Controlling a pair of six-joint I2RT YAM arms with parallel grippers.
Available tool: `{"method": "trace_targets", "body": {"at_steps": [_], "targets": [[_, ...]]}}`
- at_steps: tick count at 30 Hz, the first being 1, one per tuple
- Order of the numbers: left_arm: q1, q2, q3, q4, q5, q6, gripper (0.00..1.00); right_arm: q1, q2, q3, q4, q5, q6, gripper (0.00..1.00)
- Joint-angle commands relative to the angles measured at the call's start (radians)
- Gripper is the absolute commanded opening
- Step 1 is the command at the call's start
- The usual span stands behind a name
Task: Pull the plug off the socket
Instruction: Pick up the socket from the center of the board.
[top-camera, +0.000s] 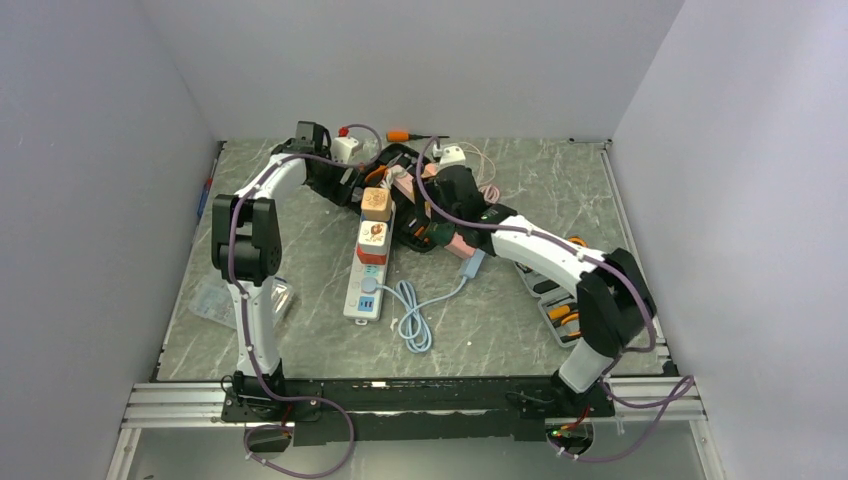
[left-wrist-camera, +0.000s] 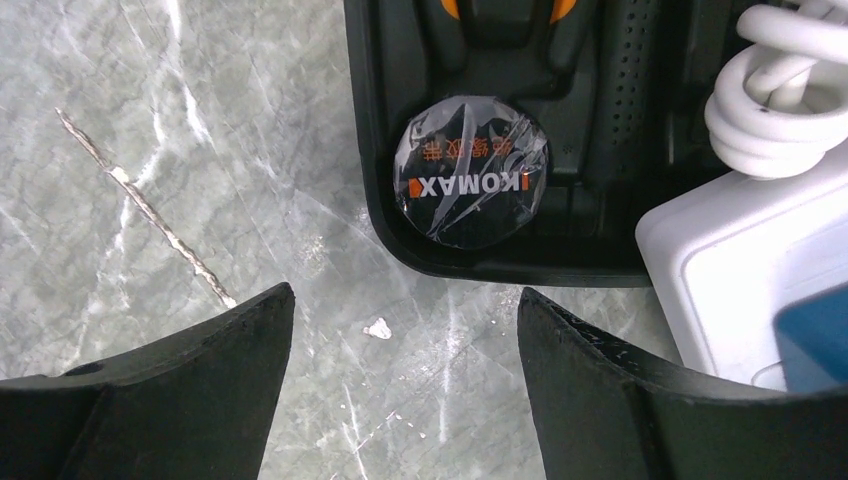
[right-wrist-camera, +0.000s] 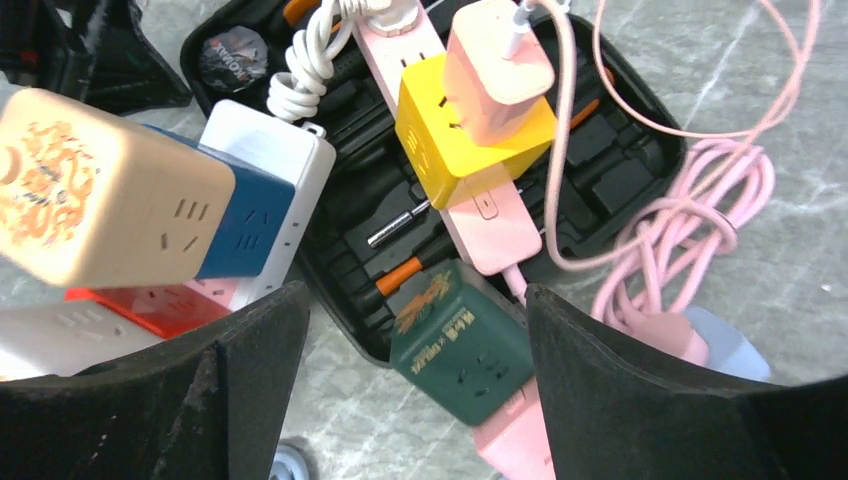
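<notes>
A pink power strip (right-wrist-camera: 492, 215) lies across an open black tool case (right-wrist-camera: 610, 160). A yellow cube adapter (right-wrist-camera: 470, 135) with a pink charger plug (right-wrist-camera: 495, 65) on top is plugged into it, and so is a dark green cube adapter (right-wrist-camera: 465, 345). My right gripper (right-wrist-camera: 410, 300) is open above the green cube, one finger on either side of it, gripping nothing. My left gripper (left-wrist-camera: 405, 300) is open over bare table just short of the case's edge (left-wrist-camera: 480, 255). From above, the left gripper (top-camera: 348, 180) and the right gripper (top-camera: 428, 222) face each other across the pile of strips.
A white power strip (top-camera: 365, 285) carries a beige cube (top-camera: 376, 203) and a red-and-white cube (top-camera: 372, 240); its pale blue cable (top-camera: 415, 315) loops in front. A tape roll (left-wrist-camera: 470, 170) lies in the case, next to a coiled white cable (left-wrist-camera: 780, 110). Pink cable (right-wrist-camera: 690, 210) is piled to the right. Tools (top-camera: 560, 310) lie at the right edge.
</notes>
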Motion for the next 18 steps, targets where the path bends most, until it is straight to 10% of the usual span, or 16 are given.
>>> {"method": "trace_targets", "body": {"at_steps": [1,9,18], "targets": [[0.005,-0.052,-0.009,0.022,0.029,0.007,0.84,0.011,-0.165,-0.055,0.065,0.123,0.04,0.82],[0.007,-0.041,0.007,0.02,0.023,0.005,0.83,0.043,-0.341,-0.107,0.051,0.126,0.029,0.82],[0.028,-0.059,0.035,-0.003,0.04,-0.016,0.84,0.059,-0.121,-0.024,0.056,0.034,0.086,0.82]]}}
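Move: From the right gripper, the yellow socket on the pink strip lies about 13 cm ahead, 2 cm to the left and 12 cm below. The green socket is nearer, about 4 cm ahead and 4 cm to the right, equally low. The tan-and-blue socket stands some 7 cm ahead and 12 cm to the left, 8 cm down. From the left gripper, the yellow socket lies about 4 cm ahead and 20 cm to the right, slightly lower. Raise the empty right gripper about 11 cm, easing it back and to its right some 4 cm each way, up and away from the yellow socket. Let the fingers tip up roughly 10 degrees and the hand's left side rise a little. Then bring it back left and sink about 3 cm, fingers still wide open. ##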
